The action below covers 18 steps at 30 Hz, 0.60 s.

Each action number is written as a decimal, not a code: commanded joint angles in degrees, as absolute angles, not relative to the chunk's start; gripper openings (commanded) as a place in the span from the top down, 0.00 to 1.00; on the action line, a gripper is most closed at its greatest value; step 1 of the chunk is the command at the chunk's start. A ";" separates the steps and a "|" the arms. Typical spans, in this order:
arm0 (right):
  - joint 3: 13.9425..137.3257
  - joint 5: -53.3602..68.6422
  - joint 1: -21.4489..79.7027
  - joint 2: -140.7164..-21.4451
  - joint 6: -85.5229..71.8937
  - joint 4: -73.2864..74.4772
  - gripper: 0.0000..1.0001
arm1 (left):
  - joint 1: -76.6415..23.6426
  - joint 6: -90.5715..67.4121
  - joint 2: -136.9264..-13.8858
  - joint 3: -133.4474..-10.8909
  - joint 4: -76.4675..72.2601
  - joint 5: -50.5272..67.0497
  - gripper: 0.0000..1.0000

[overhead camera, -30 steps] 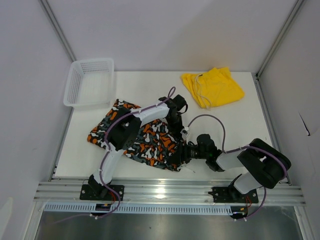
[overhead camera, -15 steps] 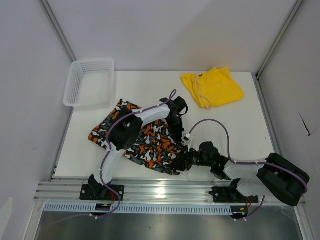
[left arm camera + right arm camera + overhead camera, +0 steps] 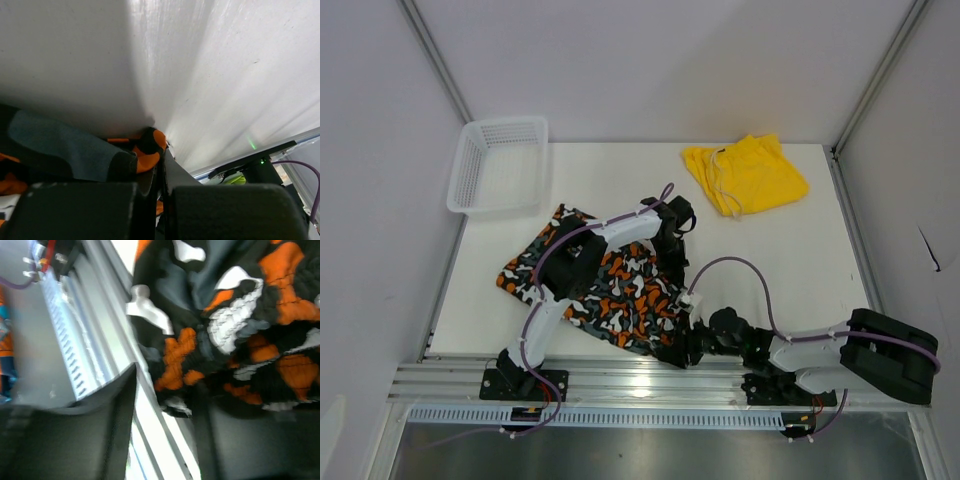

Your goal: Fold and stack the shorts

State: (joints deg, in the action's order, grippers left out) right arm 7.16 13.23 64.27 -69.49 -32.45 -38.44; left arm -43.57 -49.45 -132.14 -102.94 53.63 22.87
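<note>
The patterned shorts (image 3: 605, 290) lie crumpled at the front left of the table. My left gripper (image 3: 676, 268) reaches over them to their right edge. In the left wrist view this gripper (image 3: 162, 155) is shut on an orange and black fold of the patterned shorts (image 3: 150, 145). My right gripper (image 3: 680, 352) lies low at their near right corner, by the table's front edge. In the right wrist view its jaws (image 3: 167, 390) stand apart, with the gathered waistband (image 3: 225, 335) at the fingertips and over the right finger (image 3: 240, 440). The yellow shorts (image 3: 745, 175) lie bunched at the back right.
A white mesh basket (image 3: 498, 165) stands at the back left corner. The metal rail (image 3: 650, 380) along the table's front edge runs right under the right gripper, and the same rail (image 3: 90, 350) fills the left of the right wrist view. Grey walls enclose the table.
The right arm has dropped low along the front rail, and its gripper has moved toward the table's near edge. The shorts' near right corner has come with it. The left gripper stays shut.
</note>
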 commanded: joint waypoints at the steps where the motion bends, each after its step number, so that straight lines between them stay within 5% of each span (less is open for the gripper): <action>1: 7.91 14.86 68.20 -72.15 -32.78 -39.64 0.59 | -42.36 -49.31 -132.89 -104.94 47.02 18.54 1.00; 4: 9.31 11.09 70.13 -72.33 -32.70 -36.14 0.78 | -42.28 -49.22 -132.72 -104.94 47.02 18.55 1.00; 5: 9.66 7.33 71.79 -72.16 -33.13 -34.99 0.96 | -42.28 -49.22 -132.71 -104.94 47.02 18.54 1.00; 6: 9.93 5.29 72.59 -71.55 -33.57 -32.72 1.00 | -42.28 -49.22 -132.80 -104.94 47.02 18.63 1.00; 18: 11.60 -12.48 74.19 -66.10 -41.30 -19.43 1.00 | -41.05 -50.27 -130.87 -105.38 47.02 18.89 1.00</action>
State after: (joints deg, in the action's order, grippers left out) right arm 10.66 -10.96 74.83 -67.59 -37.56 -24.23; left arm -43.42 -49.52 -132.18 -102.96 53.76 22.81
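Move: Just ahead of the right hand, about 1 cm out, 1 cm to its left and 2 cm below, is the loose near hem corner of the patterned shorts. The spread of that cloth has its middle some 15 cm ahead and 21 cm left of this hand, and the corner held by the left gripper is about 17 cm straight ahead. From the left hand, the near hem corner lies roughly 17 cm back, level sideways and slightly lower. Sinking about 2 cm onto the near hem corner, the right hand shuts its half-open fingers and pinches the cloth beside the table's front rail. Then, keeping that pinch, it eases forward and to the right, between 1 and 2 cm, while its wrist swings some 15 degrees clockwise and its left side dips. The left hand stays in place, still gripping its corner low over the table. ##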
